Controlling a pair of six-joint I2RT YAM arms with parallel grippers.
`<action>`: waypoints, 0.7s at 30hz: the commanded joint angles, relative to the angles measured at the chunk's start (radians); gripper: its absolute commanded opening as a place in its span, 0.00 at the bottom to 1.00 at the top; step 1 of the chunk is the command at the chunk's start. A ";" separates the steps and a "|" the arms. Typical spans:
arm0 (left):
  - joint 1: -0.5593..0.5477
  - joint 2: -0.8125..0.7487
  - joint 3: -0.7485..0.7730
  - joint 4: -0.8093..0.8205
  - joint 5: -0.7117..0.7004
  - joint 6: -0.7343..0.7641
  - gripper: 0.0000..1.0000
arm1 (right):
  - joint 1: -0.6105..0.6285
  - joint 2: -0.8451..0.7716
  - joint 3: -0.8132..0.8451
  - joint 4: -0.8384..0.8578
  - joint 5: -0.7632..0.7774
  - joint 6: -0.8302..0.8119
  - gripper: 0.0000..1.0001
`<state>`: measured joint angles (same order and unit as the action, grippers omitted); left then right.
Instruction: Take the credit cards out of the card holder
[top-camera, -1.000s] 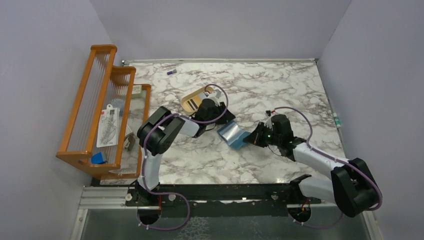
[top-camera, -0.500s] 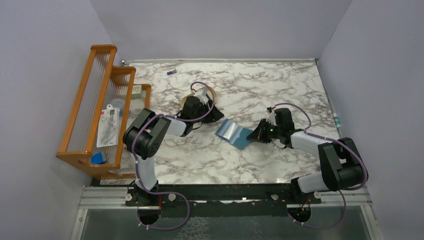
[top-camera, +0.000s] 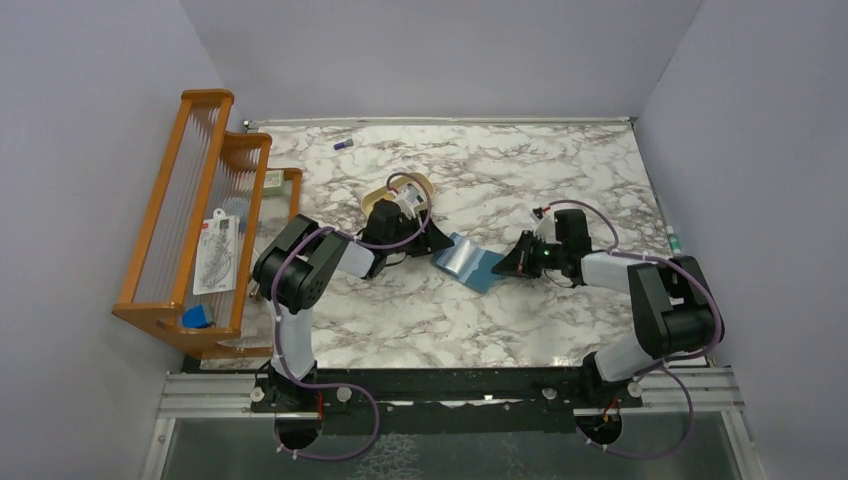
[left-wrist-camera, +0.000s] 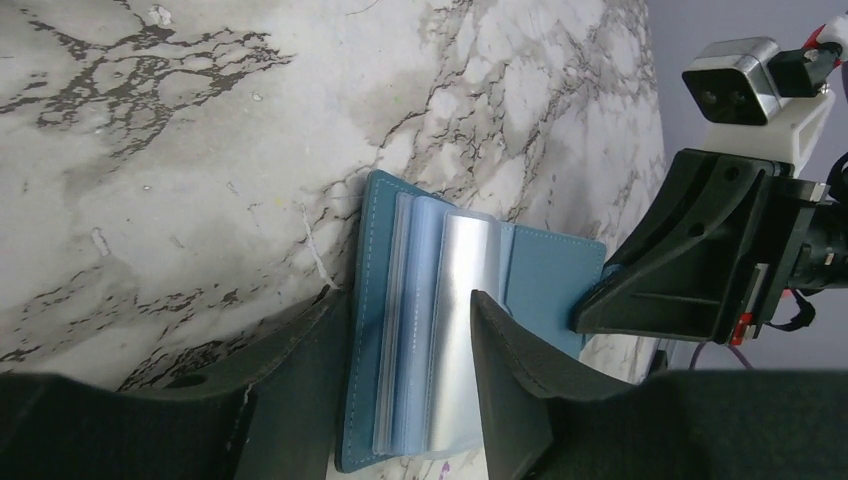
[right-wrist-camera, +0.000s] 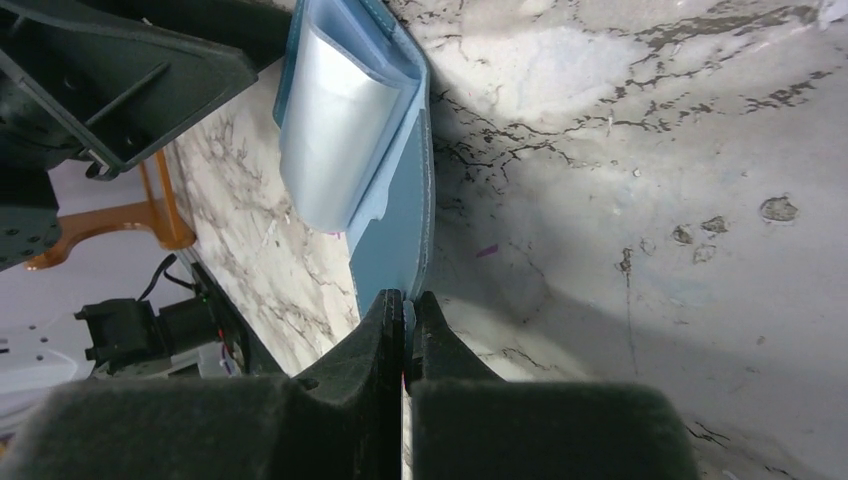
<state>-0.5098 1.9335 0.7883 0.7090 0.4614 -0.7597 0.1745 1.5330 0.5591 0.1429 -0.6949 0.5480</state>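
Observation:
The teal-blue card holder (top-camera: 470, 262) lies open on the marble table, its pale glossy sleeves (left-wrist-camera: 450, 300) fanned up in the middle. My right gripper (top-camera: 516, 262) is shut on the edge of its right flap (right-wrist-camera: 400, 215), low to the table. My left gripper (top-camera: 434, 242) is open, and its fingers (left-wrist-camera: 300, 385) straddle the left cover and the sleeves of the card holder (left-wrist-camera: 545, 275). No credit cards show plainly; whatever the sleeves hold is hidden behind their shine.
A tan oval tray (top-camera: 383, 198) sits just behind my left wrist, mostly covered by it. An orange wooden rack (top-camera: 200, 220) with packets stands along the left wall. A small purple item (top-camera: 343, 145) lies at the back.
My left gripper opened wider, went back over the tray, then came right to the card holder's left side. My right gripper kept its grip and shifted the holder slightly away from me.

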 joint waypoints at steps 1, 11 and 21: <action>-0.023 0.073 -0.029 0.051 0.066 -0.077 0.49 | -0.006 0.018 0.001 0.059 -0.072 -0.011 0.01; -0.024 0.052 -0.040 0.058 0.064 -0.076 0.18 | -0.007 0.022 -0.004 0.081 -0.082 -0.008 0.01; -0.024 0.062 -0.066 0.136 0.106 -0.115 0.00 | -0.007 0.028 -0.010 0.089 -0.082 -0.015 0.01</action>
<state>-0.5121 1.9808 0.7506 0.8085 0.4831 -0.8486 0.1642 1.5448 0.5579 0.1886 -0.7536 0.5480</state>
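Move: The open card holder's middle is about 5 cm to the right of the left hand, 4 cm back and 1 cm below; its left cover already stands between the half-open fingers. The holder's silver flap is some 3 cm right and 2 cm back. The tray stands roughly 10 cm to that hand's left and 9 cm farther out. From the right hand, which already grips the other cover, the holder's middle is 6 cm left, 1 cm ahead. The card holder's left cover is pinched along its outer edge as the left fingers, about half open at first, close fully on it while that hand sinks about 1 cm and eases 1 cm back, its fingers tipping a few degrees. The right hand keeps its closed grip on the opposite cover, practically in place. ##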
